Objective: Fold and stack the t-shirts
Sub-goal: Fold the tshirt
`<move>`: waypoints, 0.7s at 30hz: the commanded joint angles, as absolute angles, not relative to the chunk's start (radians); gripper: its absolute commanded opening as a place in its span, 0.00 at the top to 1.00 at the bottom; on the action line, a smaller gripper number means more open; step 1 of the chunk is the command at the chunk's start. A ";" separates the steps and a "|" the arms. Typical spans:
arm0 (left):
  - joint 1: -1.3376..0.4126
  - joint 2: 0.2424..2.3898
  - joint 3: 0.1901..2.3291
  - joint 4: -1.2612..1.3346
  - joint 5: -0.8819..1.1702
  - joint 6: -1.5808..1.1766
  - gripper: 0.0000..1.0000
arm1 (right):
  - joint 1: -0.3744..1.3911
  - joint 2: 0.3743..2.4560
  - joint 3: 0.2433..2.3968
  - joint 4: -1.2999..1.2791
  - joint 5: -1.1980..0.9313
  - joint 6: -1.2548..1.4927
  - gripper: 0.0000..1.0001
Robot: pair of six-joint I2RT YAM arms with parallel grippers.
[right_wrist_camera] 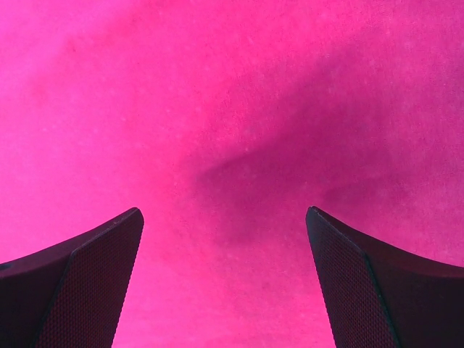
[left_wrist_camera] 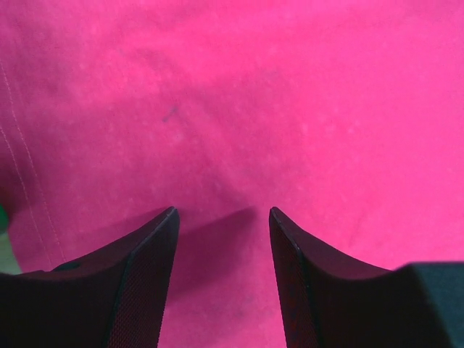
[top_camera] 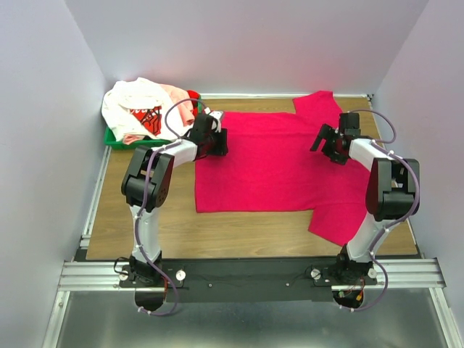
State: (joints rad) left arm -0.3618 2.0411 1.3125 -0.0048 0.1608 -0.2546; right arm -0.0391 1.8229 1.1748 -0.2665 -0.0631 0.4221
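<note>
A plain magenta-red t-shirt (top_camera: 275, 163) lies spread flat across the table, sleeves at the far right and near right. My left gripper (top_camera: 215, 135) hangs over its left hem, open, with only cloth (left_wrist_camera: 239, 109) showing between the fingers. Over the shirt's right part, my right gripper (top_camera: 324, 141) stands wide open above bare cloth (right_wrist_camera: 225, 130). A white t-shirt with a red graphic (top_camera: 138, 109), a pale pink one (top_camera: 176, 96) and a bit of red cloth (top_camera: 193, 95) are heaped in the green tray at the far left.
The green tray (top_camera: 116, 139) sits at the table's far left corner, next to the left wall. Bare wood (top_camera: 239, 232) shows in front of the shirt. A metal rail (top_camera: 254, 272) runs along the near edge.
</note>
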 commanded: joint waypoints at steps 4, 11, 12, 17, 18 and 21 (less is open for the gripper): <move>-0.359 2.144 1.388 -0.050 0.170 -0.236 0.39 | -0.037 1.862 1.163 -0.276 -0.041 0.419 0.01; -0.353 2.250 1.558 -0.136 0.179 -0.219 0.39 | -0.037 1.919 1.173 -0.278 -0.029 0.452 0.00; -0.347 2.261 1.596 -0.156 0.181 -0.216 0.39 | -0.037 1.933 1.180 -0.278 -0.031 0.459 0.01; -0.315 2.325 1.704 -0.199 0.192 -0.219 0.39 | -0.037 1.973 1.203 -0.278 -0.048 0.497 0.01; -0.310 2.336 1.745 -0.213 0.192 -0.218 0.39 | -0.037 1.976 1.204 -0.278 -0.048 0.503 0.00; -0.298 2.408 1.865 -0.270 0.193 -0.203 0.40 | -0.037 1.983 1.212 -0.278 -0.049 0.531 0.00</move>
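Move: Both hands are over the t-shirt, the left's fingertips already on it, the right's about 2 cm above it. The far edge of the t-shirt lies some 12 cm straight ahead of the left hand, its near-left corner about 26 cm back and 9 cm left, and the green bin roughly 10 cm ahead and 27 cm left. From the right hand the far sleeve is about 18 cm straight ahead, the near sleeve about 27 cm straight back. Keeping its fingertips on the cloth, half open, the left hand pushes the t-shirt forward about 8 cm, nearly level, towards the far edge of the table. The right hand, fingers wide open, first sinks a bit under 2 cm until its tips touch the shirt, then slides about 2 cm forward towards the far sleeve. ##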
